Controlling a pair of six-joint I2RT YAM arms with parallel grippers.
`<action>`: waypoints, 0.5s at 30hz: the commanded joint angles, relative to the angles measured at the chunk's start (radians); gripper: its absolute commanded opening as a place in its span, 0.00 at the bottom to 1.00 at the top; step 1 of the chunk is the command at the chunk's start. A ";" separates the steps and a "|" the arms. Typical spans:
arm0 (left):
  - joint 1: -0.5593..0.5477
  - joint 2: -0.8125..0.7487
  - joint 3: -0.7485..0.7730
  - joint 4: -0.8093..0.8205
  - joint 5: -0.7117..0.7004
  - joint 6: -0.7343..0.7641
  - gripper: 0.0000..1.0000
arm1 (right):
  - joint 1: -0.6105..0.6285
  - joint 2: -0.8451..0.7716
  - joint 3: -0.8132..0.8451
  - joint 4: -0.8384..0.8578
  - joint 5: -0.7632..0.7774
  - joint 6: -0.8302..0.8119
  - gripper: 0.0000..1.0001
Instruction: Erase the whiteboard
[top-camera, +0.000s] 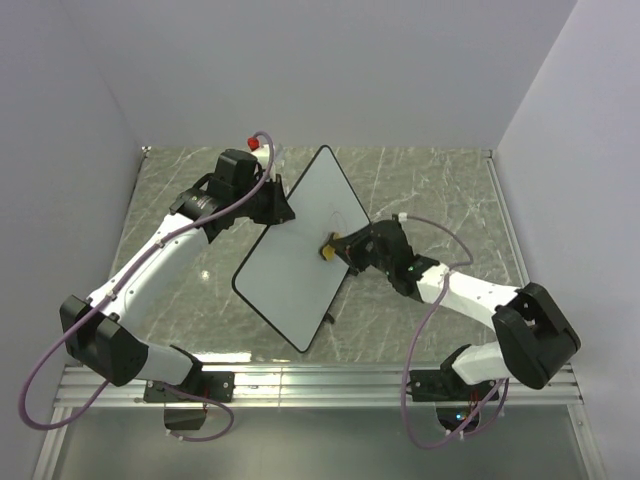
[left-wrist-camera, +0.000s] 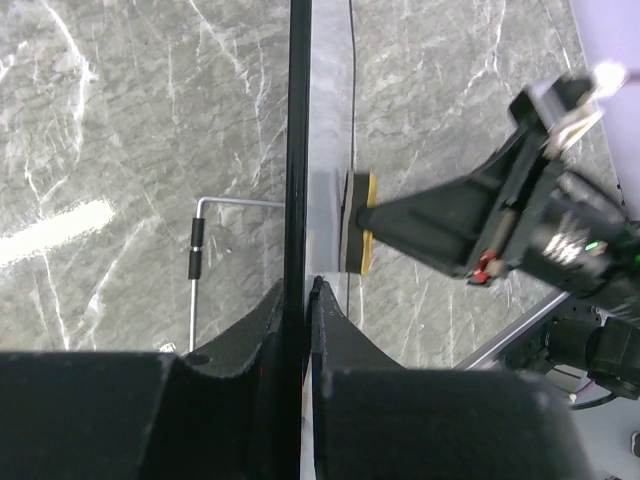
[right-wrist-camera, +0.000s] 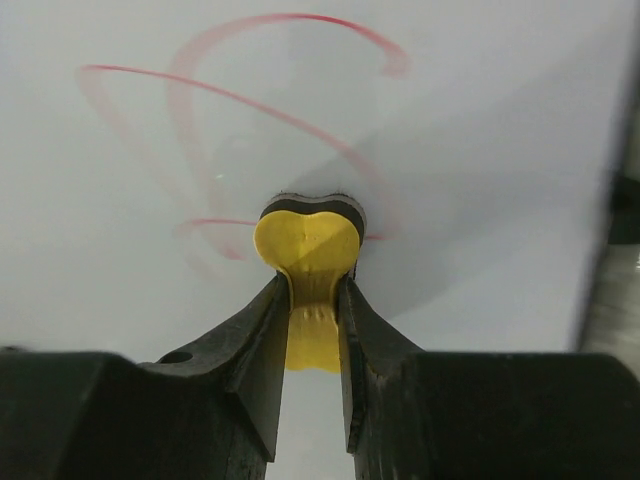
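The whiteboard stands tilted on its edge in the middle of the marble table. My left gripper is shut on its upper left rim; in the left wrist view the black rim runs between my fingers. My right gripper is shut on the yellow bone-shaped eraser and presses its dark felt face against the board's white face. Red loops and faint smears show on the board around the eraser. The eraser also shows in the left wrist view.
A thin metal stand leg juts from the board's back over the table. An aluminium rail runs along the near edge. White walls close in the left, back and right.
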 joint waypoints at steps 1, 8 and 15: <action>-0.030 0.009 -0.044 -0.165 -0.028 0.056 0.00 | 0.033 -0.017 -0.107 0.010 0.040 0.007 0.00; -0.031 0.019 -0.041 -0.167 -0.032 0.059 0.00 | 0.058 0.034 -0.183 0.080 0.025 0.028 0.00; -0.048 0.049 -0.006 -0.186 -0.060 0.071 0.00 | 0.004 0.017 -0.007 0.017 0.008 -0.016 0.00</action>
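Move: The right hand holds the eraser on the tilted whiteboard; the patch it wipes next lies about 3 cm back, 1 cm right and 5 cm below. The remaining red marks are some 4 cm ahead, level sideways and 6 cm higher; the black clip on the board's edge is 3 cm back, 5 cm right, 4 cm lower. From the left hand, gripping the board's upper-left edge, that patch lies some 9 cm back, 9 cm right and 10 cm below. Still pinching the eraser against the whiteboard, the right hand wipes about 5 cm down, 3 cm back. ##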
